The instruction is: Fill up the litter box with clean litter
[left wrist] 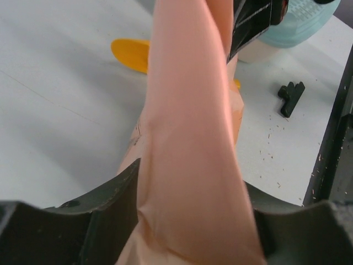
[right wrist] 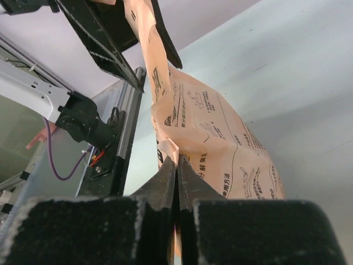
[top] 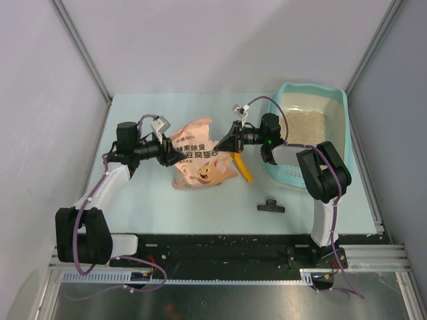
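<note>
The light-teal litter box point(top: 344, 113) stands at the back right, with pale beige clean litter point(top: 303, 125) in its far half. A pink-orange printed bag point(top: 200, 160) lies mid-table between my two grippers. My left gripper point(top: 175, 155) is at the bag's left end. In the left wrist view its fingers point(left wrist: 118, 193) stand apart with the bag point(left wrist: 187, 110) running between them. My right gripper point(top: 224, 145) is at the middle of the bag's right side. In the right wrist view the right gripper point(right wrist: 177, 160) is shut on a fold of the bag's edge point(right wrist: 171, 148).
An orange scoop point(top: 244, 168) lies partly under the bag's right side, also seen as the scoop point(left wrist: 129, 54). A black clip point(top: 271, 207) rests near the front edge. A dark rail point(top: 233, 243) runs along the near side, and walls close in on both sides.
</note>
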Controlling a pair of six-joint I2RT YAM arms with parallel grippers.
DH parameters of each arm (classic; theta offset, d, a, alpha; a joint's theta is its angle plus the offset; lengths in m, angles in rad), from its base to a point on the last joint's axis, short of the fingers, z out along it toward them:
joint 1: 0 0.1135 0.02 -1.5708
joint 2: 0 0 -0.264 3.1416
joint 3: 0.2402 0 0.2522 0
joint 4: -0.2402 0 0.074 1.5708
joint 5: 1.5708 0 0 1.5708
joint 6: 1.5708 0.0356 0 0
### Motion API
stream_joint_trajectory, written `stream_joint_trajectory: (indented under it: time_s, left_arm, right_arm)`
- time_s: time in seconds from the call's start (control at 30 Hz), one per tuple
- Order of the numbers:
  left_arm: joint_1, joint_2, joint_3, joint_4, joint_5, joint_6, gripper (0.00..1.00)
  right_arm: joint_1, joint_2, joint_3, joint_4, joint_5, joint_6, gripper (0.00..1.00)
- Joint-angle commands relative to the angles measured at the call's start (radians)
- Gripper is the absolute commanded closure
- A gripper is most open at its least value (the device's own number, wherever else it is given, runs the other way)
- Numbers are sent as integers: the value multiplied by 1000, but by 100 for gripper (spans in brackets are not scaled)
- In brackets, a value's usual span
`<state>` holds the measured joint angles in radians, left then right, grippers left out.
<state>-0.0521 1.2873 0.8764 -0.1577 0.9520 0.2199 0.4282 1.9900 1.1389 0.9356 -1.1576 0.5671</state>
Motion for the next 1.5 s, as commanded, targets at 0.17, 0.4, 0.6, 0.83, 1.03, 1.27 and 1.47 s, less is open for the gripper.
stream_joint_trajectory:
  time_s: [0.17,0.4,0.6,0.83,1.03,1.27,1.47]
  left_arm:
    - [20,3,-106,201,62,-100,60]
    - [28,79,-88,331,113,-327,100]
    - [44,90,-85,330,103,-359,100]
    - [49,96,-76,323,102,-364,100]
    - [49,106,-67,307,99,-356,100]
    - [49,113,-59,303,103,-355,100]
    - [83,118,-53,302,108,-360,100]
  right_arm:
    - [-8,-60,4,-96,38,8,100]
    - [-6,-14,4,32,7,34,50]
    - [24,39,9,196,-28,93,38]
    - [46,50,10,212,15,16,31]
    - [63,62,44,212,21,-55,7]
    - [90,82,48,210,9,-16,0]
    - [101,86,48,204,7,16,12]
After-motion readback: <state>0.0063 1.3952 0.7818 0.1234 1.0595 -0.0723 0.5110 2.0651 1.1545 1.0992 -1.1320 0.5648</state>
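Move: The litter bag stands between the hands: its middle is about 6 cm to the left hand's right, 1 cm farther out and 8 cm lower, its upper left edge already between the open fingers. From the right hand, already shut on the upper right edge, the middle lies 5 cm left, 2 cm back and 8 cm down. The yellow scoop is about 6 cm right and 5 cm ahead of the right hand, the black clip some 19 cm right and 14 cm back, both roughly 17 cm lower. The left fingers pinch the bag's upper left edge, closing fully as that hand sinks about 2 cm, then keep hold while the wrist rolls some 15 degrees. The right fingers let go of the upper right edge, open nearly all the way and travel about 3.5 cm left and a little back, in around the bag, staying open with its film between them. ##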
